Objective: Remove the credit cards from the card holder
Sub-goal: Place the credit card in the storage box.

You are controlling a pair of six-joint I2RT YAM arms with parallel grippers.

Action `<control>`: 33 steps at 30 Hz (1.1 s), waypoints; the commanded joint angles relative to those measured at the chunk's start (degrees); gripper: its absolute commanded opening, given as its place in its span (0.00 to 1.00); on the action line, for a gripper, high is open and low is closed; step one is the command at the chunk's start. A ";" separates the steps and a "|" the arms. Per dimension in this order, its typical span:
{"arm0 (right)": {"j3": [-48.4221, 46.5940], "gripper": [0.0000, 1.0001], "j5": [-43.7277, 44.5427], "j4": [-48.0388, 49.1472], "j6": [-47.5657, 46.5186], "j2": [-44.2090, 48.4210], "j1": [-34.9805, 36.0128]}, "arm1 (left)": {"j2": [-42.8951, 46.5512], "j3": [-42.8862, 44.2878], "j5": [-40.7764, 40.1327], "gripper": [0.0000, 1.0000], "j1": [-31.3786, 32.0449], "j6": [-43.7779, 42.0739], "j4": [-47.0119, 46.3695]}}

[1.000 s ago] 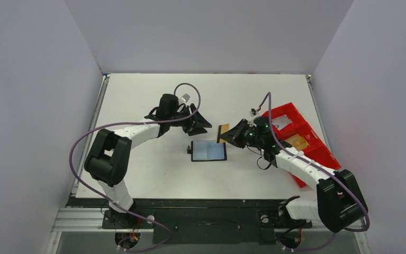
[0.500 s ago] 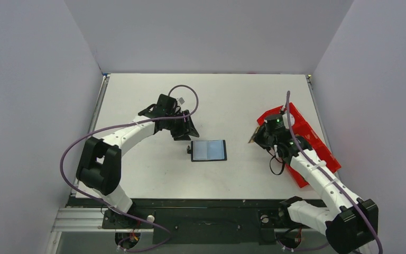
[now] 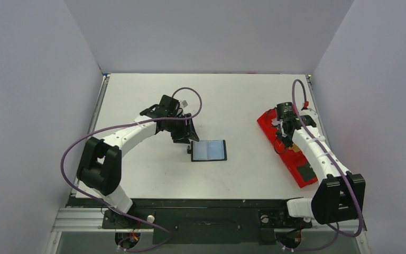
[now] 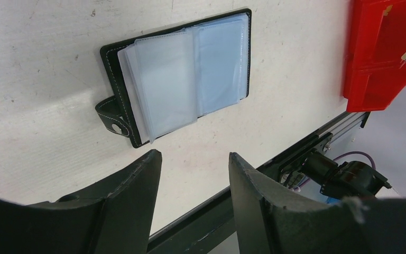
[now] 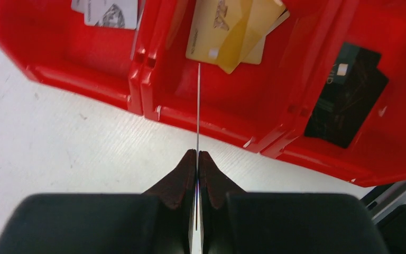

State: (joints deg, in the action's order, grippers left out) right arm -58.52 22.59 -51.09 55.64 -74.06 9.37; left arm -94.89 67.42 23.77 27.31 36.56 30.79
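Observation:
The card holder (image 3: 209, 150) lies open and flat on the table, its clear blue-grey sleeves (image 4: 180, 79) facing up and its black tab (image 4: 113, 114) sticking out at one side. My left gripper (image 3: 184, 136) hovers just beyond the tab side; it (image 4: 195, 159) is open with nothing between its fingers. My right gripper (image 5: 197, 153) is shut on a thin credit card (image 5: 198, 106) seen edge-on. That card's far end reaches over the middle compartment of the red tray (image 5: 211, 119). In the top view the right gripper (image 3: 282, 132) is over the tray's far end.
The red tray (image 3: 267, 123) stands along the table's right side. Its compartments hold white cards (image 5: 111, 10), gold cards (image 5: 227, 32) and a black card (image 5: 346, 95). The table's near edge and a metal rail (image 4: 317, 145) show behind the left fingers.
The right arm has swung right, carrying the card from beside the card holder to over the red tray. The left gripper has come nearer the holder's tab side and opened slightly wider.

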 commanded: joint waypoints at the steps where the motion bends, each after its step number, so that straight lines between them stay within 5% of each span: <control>1: -3.83 0.00 4.80 -2.47 -2.50 -2.42 -3.19 | 1.79 3.07 -0.40 0.47 0.04 -1.73 0.37; 33: -5.47 0.02 6.39 4.01 -4.65 -19.00 -10.71 | 0.43 3.51 -0.56 0.47 0.11 -2.52 1.21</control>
State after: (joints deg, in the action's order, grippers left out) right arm -62.17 27.07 -48.62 51.55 -92.40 -0.03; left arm -94.89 68.29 23.75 27.31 35.29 31.90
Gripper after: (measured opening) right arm 0.004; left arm 0.474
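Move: The middle compartment of the red storage box, with gold cards already in it, lies about 4 cm ahead, 9 cm right and 11 cm below my right hand, which already holds a gold card. The white cards' compartment is roughly 14 cm ahead and 5 cm right of that hand, the black cards' one some 8 cm back and 10 cm right, both equally low. From my left hand, the middle compartment is about 43 cm right, 3 cm ahead and 10 cm down. With the fingers still shut on the gold card, I carry it right and down, about 6 cm each way, towards the gold cards in the middle compartment; the first few centimetres go almost level to the right, then mostly downward. My right wrist tilts some 15 degrees on the way, so the fingers lean less forward and more to the right. ##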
